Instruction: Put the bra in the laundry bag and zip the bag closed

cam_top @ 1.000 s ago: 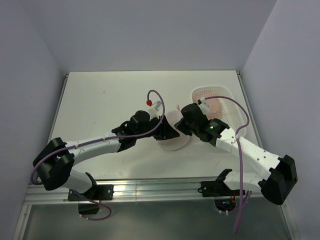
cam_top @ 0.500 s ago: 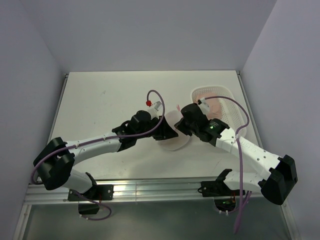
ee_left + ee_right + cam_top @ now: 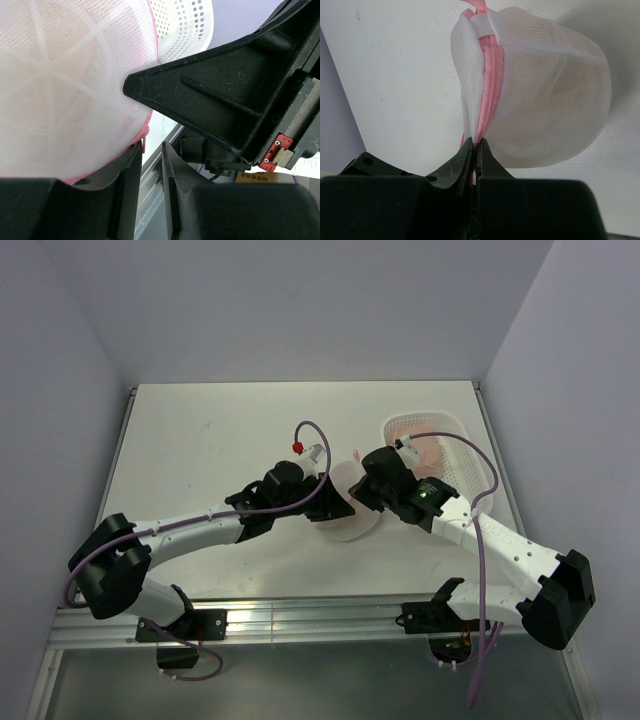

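The laundry bag (image 3: 352,526) is a round white mesh pouch with a pink zipper rim, held up between both arms at the table's middle. My right gripper (image 3: 476,145) is shut on the pink zipper rim (image 3: 489,80) at the bag's (image 3: 550,95) lower edge. A peach-tan shade shows through the mesh there, which is the bra (image 3: 555,107) inside. My left gripper (image 3: 151,150) stands at the other side of the bag (image 3: 65,90), jaws a narrow gap apart with nothing between them. A small pink zipper tab (image 3: 143,145) hangs just at the tip of its left finger.
A white perforated basket (image 3: 420,417) with a pale pink garment (image 3: 436,455) in it stands at the back right, just behind the right wrist. The right gripper's black body (image 3: 235,85) crowds close beside my left fingers. Table edges and walls lie all round.
The left jaws have narrowed. Both arms and the bag have hardly moved.
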Controlling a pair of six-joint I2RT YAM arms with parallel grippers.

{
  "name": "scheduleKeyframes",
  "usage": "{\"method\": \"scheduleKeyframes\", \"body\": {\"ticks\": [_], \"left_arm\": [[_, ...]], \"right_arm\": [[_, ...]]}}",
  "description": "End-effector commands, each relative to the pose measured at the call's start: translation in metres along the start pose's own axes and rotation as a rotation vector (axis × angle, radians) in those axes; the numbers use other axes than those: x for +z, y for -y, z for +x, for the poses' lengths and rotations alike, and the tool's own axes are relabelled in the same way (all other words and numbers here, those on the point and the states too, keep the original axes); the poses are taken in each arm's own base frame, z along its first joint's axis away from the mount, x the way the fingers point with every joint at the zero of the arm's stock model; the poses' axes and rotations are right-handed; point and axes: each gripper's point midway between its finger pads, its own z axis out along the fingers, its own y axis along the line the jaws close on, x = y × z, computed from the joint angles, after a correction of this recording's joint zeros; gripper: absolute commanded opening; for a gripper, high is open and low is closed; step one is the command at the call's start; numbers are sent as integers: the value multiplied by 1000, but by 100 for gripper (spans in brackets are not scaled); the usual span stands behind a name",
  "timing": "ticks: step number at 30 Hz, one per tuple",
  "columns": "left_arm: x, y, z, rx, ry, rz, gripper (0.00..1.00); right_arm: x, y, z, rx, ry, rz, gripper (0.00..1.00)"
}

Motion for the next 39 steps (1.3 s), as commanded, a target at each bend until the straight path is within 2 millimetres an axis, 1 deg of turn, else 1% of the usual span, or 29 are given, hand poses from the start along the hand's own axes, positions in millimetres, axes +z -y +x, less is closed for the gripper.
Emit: {"method": "scheduleKeyframes", "body": {"ticks": [1, 6, 10, 12, 14, 15, 18, 22, 24, 25, 26, 28, 29, 32, 33, 34, 35, 36, 38, 39], "left_arm": [[3, 14, -16, 16, 47, 19, 29], [4, 12, -17, 12, 56, 9, 26], [4, 10, -18, 10, 64, -1, 22], [3, 9, -19, 14, 68, -10, 19], [3, 8, -20, 13, 72, -14, 13], [3, 8, -20, 13, 73, -17, 8], [3, 6, -20, 11, 72, -29, 0], [-1, 4, -20, 17, 80, -37, 0], [-6, 4, -21, 27, 86, -47, 0], [-9, -1, -21, 26, 89, -73, 0], [-14, 1, -22, 36, 95, -71, 0], [-21, -8, -19, 37, 98, -109, 0], [-27, -11, -19, 37, 103, -115, 0], [-39, -18, -19, 26, 116, -136, 0], [-42, -26, -17, 19, 117, -154, 0], [-45, -28, -18, 16, 122, -156, 0], [-49, -30, -19, 13, 130, -158, 0], [-52, -39, -18, 4, 130, -177, 0], [-59, -42, -20, 1, 143, -179, 0], [-63, -49, -21, -5, 153, -193, 0]], "right_arm": [[-7, -14, -7, 13, 26, -48, 0], [-6, -15, -7, 13, 23, -47, 0], [-6, -15, -6, 12, 21, -47, 0], [-5, -14, -6, 12, 22, -45, 0], [-5, -14, -6, 11, 23, -43, 0], [-5, -14, -7, 11, 24, -42, 0], [-5, -13, -6, 11, 24, -41, 0], [-4, -13, -7, 7, 26, -37, 0], [-5, -13, -8, -3, 29, -35, 0], [-4, -12, -10, -6, 32, -31, 0], [-4, -12, -14, -1, 32, -29, 0], [-3, -10, -19, -9, 32, -25, 0], [-2, -9, -25, -11, 37, -22, 0], [-3, -11, -34, -20, 53, -27, 0], [-2, -10, -37, -29, 53, -24, 0], [-1, -10, -40, -32, 55, -23, 0], [-1, -11, -41, -37, 53, -26, 0], [1, -11, -43, -48, 46, -27, 0], [6, -14, -45, -61, 39, -42, 0], [7, -15, -46, -83, 34, -50, 0]]}}
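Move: The zipper pull lies right at the open left fingertips, about 1 cm ahead and 1 cm to the right. From there the middle of the bag with the bra in it is about 3 cm ahead and 5 cm lower, and the white basket is some 11 cm ahead and 18 cm to the right. From the right hand, which already pinches the zip edge, the pull is about 2 cm back and 1 cm left. Left fingers shut on the zipper pull, then draw it about 6 cm left; right keeps pinching, easing forward 2 cm. ##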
